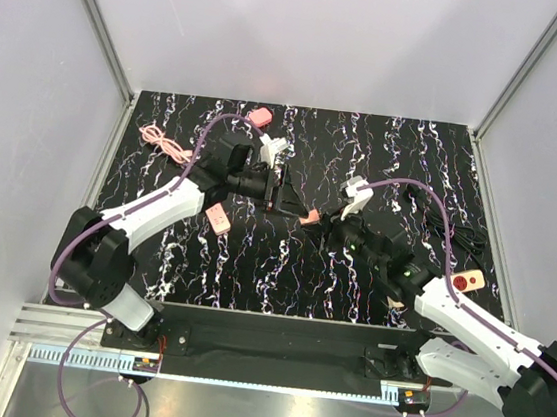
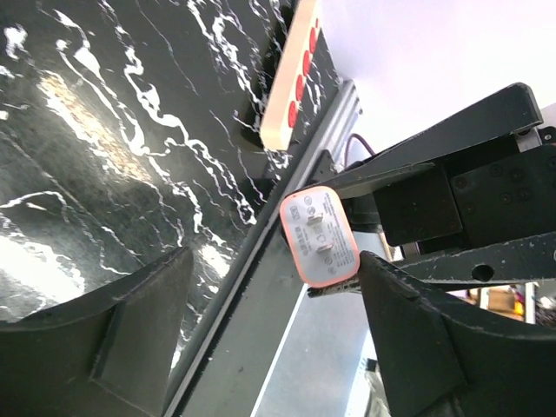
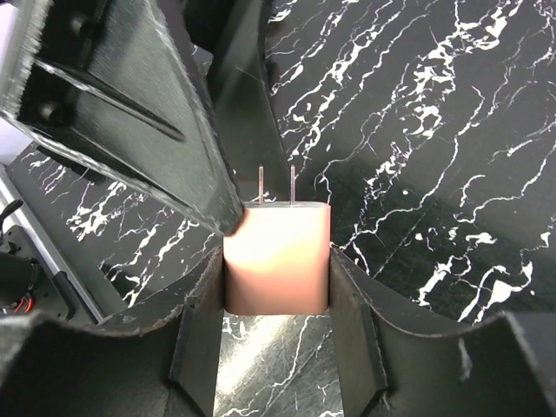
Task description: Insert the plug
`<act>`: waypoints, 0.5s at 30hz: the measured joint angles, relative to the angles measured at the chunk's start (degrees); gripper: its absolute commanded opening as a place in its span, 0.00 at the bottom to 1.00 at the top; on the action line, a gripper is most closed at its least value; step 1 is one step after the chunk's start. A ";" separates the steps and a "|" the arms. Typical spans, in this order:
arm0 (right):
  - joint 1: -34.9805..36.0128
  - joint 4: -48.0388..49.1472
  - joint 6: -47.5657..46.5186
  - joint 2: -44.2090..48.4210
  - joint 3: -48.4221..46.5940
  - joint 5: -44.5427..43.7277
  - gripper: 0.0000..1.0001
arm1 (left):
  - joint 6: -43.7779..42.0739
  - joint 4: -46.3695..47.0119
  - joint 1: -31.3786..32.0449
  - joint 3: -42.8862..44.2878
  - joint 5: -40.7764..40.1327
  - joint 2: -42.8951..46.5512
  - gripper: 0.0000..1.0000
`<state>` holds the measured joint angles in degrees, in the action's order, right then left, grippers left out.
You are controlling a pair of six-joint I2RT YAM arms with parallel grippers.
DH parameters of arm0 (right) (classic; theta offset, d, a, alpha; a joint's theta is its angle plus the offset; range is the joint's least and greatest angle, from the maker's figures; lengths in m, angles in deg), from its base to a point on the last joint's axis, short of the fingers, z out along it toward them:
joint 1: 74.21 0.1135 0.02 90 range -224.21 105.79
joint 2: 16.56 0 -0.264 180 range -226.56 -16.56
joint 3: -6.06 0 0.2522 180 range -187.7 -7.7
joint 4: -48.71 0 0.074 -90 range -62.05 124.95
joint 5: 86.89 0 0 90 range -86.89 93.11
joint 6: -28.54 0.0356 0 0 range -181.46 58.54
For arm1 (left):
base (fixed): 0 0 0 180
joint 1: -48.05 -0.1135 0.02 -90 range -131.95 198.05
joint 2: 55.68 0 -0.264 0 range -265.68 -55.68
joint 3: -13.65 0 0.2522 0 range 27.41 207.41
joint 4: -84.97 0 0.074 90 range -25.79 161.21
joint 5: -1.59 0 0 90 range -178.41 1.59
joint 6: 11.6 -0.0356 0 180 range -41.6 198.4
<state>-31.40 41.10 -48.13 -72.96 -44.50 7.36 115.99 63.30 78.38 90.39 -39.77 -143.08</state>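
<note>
The plug [image 3: 278, 256] is a small pinkish-red rounded block with two metal prongs pointing away from my right wrist camera. My right gripper [image 3: 278, 265] is shut on its sides and holds it above the black marble table [image 1: 386, 150]. In the left wrist view the plug [image 2: 320, 236] shows its pronged face. My left gripper [image 2: 274, 300] is open around it, and its right finger [image 2: 417, 321] touches the plug's lower corner. From above, both grippers meet mid-table at the plug [image 1: 309, 216]. The beige strip with red sockets [image 2: 291, 82] lies by the table's right edge [image 1: 468, 283].
A coiled pink cable [image 1: 160, 140] lies at the back left, a pink adapter [image 1: 260, 117] at the back and a small pinkish block [image 1: 218, 219] beside the left arm. A black cord [image 1: 466, 240] runs near the strip. The metal rail [image 1: 275, 329] borders the near edge.
</note>
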 measured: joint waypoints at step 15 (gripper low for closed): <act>0.66 -1.97 -0.28 -1.64 -0.28 -0.57 0.48 | 3.04 2.97 1.49 0.04 5.55 -2.97 0.00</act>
<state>-30.75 39.13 -48.42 -74.60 -44.78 6.80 119.03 66.28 79.86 90.44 -34.22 -146.05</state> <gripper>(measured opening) 0.520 0.341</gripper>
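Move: The plug is already held between the right fingertips, 1 cm or so ahead of the right hand point and 1 cm left of it. From the open left hand it lies about 2 cm back and 3 cm to the right, nearly level. On the table some 18 cm lower are the pale block, about 21 cm left of the left hand and 3 cm farther out, and the power strip, roughly 34 cm right of the right hand and 10 cm back. The left fingers close from wide open to about a third and pinch the plug at its edges, while the right fingers keep their hold on it. To get there the left hand eases about 1.5 cm back and as much to the right, its wrist turning some 5 degrees clockwise; the right hand then sinks about 1.5 cm. ##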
